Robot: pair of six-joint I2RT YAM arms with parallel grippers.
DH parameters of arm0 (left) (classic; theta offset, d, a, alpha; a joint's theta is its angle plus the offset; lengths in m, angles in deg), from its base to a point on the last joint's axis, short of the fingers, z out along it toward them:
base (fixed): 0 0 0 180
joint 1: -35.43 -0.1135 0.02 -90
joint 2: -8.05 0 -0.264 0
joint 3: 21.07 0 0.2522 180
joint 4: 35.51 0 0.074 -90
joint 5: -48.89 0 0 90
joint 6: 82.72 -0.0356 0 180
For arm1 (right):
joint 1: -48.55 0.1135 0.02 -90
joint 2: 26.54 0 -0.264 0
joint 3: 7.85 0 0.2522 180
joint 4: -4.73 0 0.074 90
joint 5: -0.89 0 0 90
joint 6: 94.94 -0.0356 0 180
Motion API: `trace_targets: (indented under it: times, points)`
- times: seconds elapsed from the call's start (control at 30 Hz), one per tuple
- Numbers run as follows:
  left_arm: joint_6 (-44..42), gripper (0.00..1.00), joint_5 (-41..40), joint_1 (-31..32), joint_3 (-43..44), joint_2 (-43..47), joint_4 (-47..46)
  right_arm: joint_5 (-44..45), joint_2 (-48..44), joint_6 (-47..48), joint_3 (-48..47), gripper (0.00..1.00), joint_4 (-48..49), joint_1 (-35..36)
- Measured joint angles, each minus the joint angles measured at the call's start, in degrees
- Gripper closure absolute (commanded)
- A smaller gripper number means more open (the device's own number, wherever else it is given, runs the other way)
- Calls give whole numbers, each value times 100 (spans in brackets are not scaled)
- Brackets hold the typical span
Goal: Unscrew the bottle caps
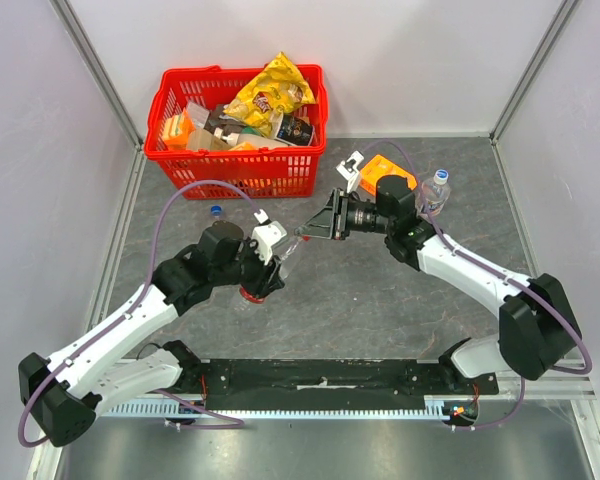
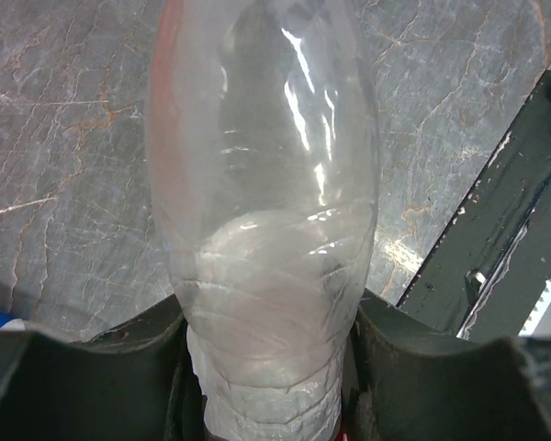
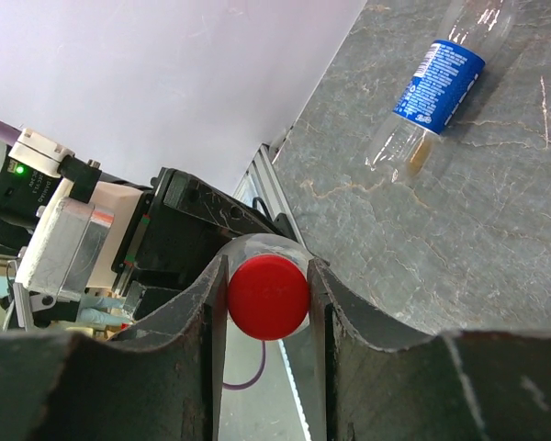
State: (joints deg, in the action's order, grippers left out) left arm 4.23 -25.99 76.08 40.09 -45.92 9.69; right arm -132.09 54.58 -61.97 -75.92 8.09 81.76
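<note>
A clear bottle with a red label (image 1: 286, 256) is held in the air over the middle of the table. My left gripper (image 1: 270, 264) (image 2: 271, 312) is shut on its body (image 2: 266, 184). The bottle's red cap (image 3: 268, 296) sits between the fingers of my right gripper (image 1: 310, 232) (image 3: 268, 276), and both jaws press against its sides. A blue-labelled bottle (image 3: 438, 83) lies capped on the table. Its blue cap (image 1: 216, 211) sits on the neck near the basket. A third bottle (image 1: 435, 190) with a blue cap stands upright at the back right.
A red basket (image 1: 238, 172) full of snack packets stands at the back. An orange box (image 1: 385, 172) lies next to the upright bottle, behind my right arm. A black rail (image 1: 330, 378) runs along the near edge.
</note>
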Motion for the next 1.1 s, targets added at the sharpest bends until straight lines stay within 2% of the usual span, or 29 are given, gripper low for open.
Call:
trace_targets:
  times: [0.27, 0.53, 0.87, 1.1]
  points:
    - [-2, 62, 212, 0, 105, -55, -2, 111, -280, 24, 195, 100, 142, -4]
    - [7, 62, 813, -7, 289, -46, -35, 85, -767, 240, 323, 100, 258, -11]
    - [146, 62, 2111, -44, 437, 92, -284, -306, -1502, 669, 330, 100, 299, -7]
    - [356, 62, 3040, -50, 603, 133, -402, -638, -1923, 837, 341, 100, 667, 83]
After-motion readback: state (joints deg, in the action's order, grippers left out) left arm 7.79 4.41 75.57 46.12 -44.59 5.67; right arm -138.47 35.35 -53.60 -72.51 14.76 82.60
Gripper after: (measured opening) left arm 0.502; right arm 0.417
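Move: My right fingers already grip the red cap. From my left hand, which holds that bottle round its wrapped lower part, the cap is about 8 cm ahead, 7 cm to the right and 9 cm up. The blue-label bottle lies on the table some 14 cm ahead of my left hand, 14 cm to its left and 14 cm below. The red basket stands roughly 30 cm ahead of my right hand, 19 cm to its left and 14 cm lower. I twist cap against bottle: my right hand rolls counter-clockwise as seen from the cap end while my left turns the bottle the opposite way, roughly 30 degrees each. Starting slowly, then faster, I carry both hands up about 9 cm, back about 7 cm and a little to the right, keeping both grips closed at the same opening. ##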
